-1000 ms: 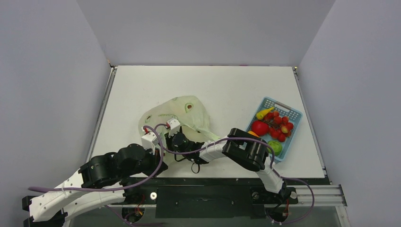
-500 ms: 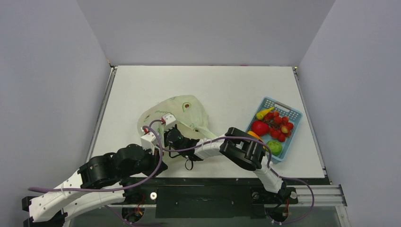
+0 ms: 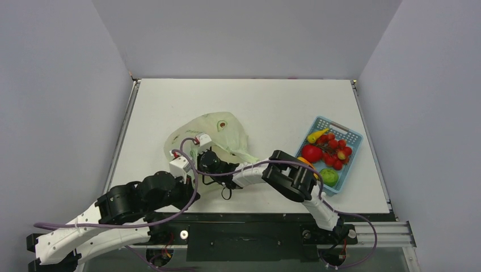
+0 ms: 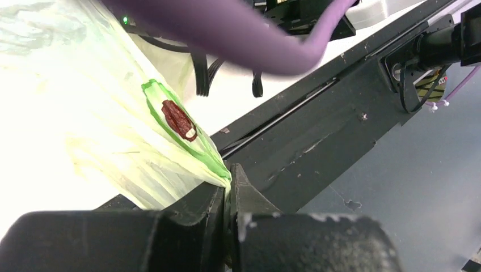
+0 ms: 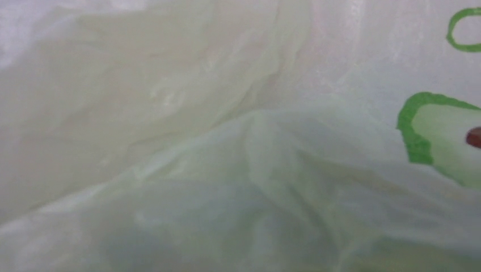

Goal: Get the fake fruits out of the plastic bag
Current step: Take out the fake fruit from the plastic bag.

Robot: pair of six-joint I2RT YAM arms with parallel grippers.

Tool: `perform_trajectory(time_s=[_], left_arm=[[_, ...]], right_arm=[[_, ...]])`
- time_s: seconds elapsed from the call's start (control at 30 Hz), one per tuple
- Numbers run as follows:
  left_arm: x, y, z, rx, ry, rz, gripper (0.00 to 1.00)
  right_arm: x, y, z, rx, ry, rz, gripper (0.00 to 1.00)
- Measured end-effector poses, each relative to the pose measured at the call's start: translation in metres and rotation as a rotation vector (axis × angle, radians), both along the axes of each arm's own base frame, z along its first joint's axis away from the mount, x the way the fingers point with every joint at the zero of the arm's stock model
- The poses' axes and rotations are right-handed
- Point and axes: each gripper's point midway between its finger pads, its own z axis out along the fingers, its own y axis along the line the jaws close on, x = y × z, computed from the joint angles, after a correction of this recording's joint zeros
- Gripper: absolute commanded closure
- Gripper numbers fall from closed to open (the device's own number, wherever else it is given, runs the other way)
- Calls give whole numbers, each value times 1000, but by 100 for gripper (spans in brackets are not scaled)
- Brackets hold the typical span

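Observation:
The plastic bag [image 3: 218, 129], pale yellow-green with brown-red spots, lies crumpled at the table's middle left. My left gripper [image 3: 186, 158] is at its near edge. In the left wrist view its jaws [image 4: 228, 187] are shut on a green-printed fold of the plastic bag [image 4: 113, 124]. My right gripper [image 3: 205, 153] reaches left into the bag's near side. The right wrist view shows only bag film [image 5: 238, 136], and its fingers are hidden. The fake fruits [image 3: 326, 152], red, yellow, orange and green, lie in the blue basket. No fruit shows in the bag.
The blue lattice basket [image 3: 338, 125] stands at the table's right side, close to the right arm's elbow [image 3: 292, 180]. A purple cable [image 3: 190, 187] loops over both wrists. The table's black front rail [image 4: 317, 130] runs close to the left gripper.
My right gripper has moved left and farther into the bag, and the bag has shifted and bunched up a little. My left gripper stays shut on the bag's edge.

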Motion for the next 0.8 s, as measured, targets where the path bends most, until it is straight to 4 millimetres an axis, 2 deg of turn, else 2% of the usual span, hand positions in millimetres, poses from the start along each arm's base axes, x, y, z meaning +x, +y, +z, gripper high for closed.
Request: perform_trajectory(time_s=[0.03, 0.17, 0.4, 0.57, 0.73, 0.8], left_arm=[[1, 1, 1, 0, -9, 3, 100], [4, 4, 5, -14, -36, 12, 100], [7, 4, 7, -18, -49, 23, 100], [10, 1, -3, 40, -30, 31, 100], [14, 1, -9, 78, -25, 45, 100], [15, 2, -7, 72, -32, 51, 100]], right_arm=[[3, -1, 0, 7, 9, -6, 69], [11, -15, -1, 27, 37, -30, 82], [11, -63, 3, 4, 63, -67, 99], [7, -94, 24, -3, 46, -77, 100], [-9, -110, 62, 39, 1, -41, 100], [-17, -115, 71, 57, -9, -17, 100]])
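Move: The right hand is deep in the plastic bag, its fingers already closed on something wide that the plastic hides. The blue tray lies some 52 cm to its right, about 1 cm farther out and 3 cm lower; the red tomato in it sits some 46 cm right and 2 cm ahead, and the bag's middle about 8 cm right and 3 cm ahead. From the left hand, the tray is roughly 43 cm right, 19 cm ahead and 15 cm below. Keeping its wide grip on what seems to be a fruit, the right hand draws to its right across the bag towards the blue tray, about 11 cm, at first level and edging forward, then climbing some 7 cm and easing back, with hardly any wrist turn. The left hand stays shut on the pinched bag rim, bobs slightly up and then down, and gives forward about 1.5 cm as the plastic is pulled. ##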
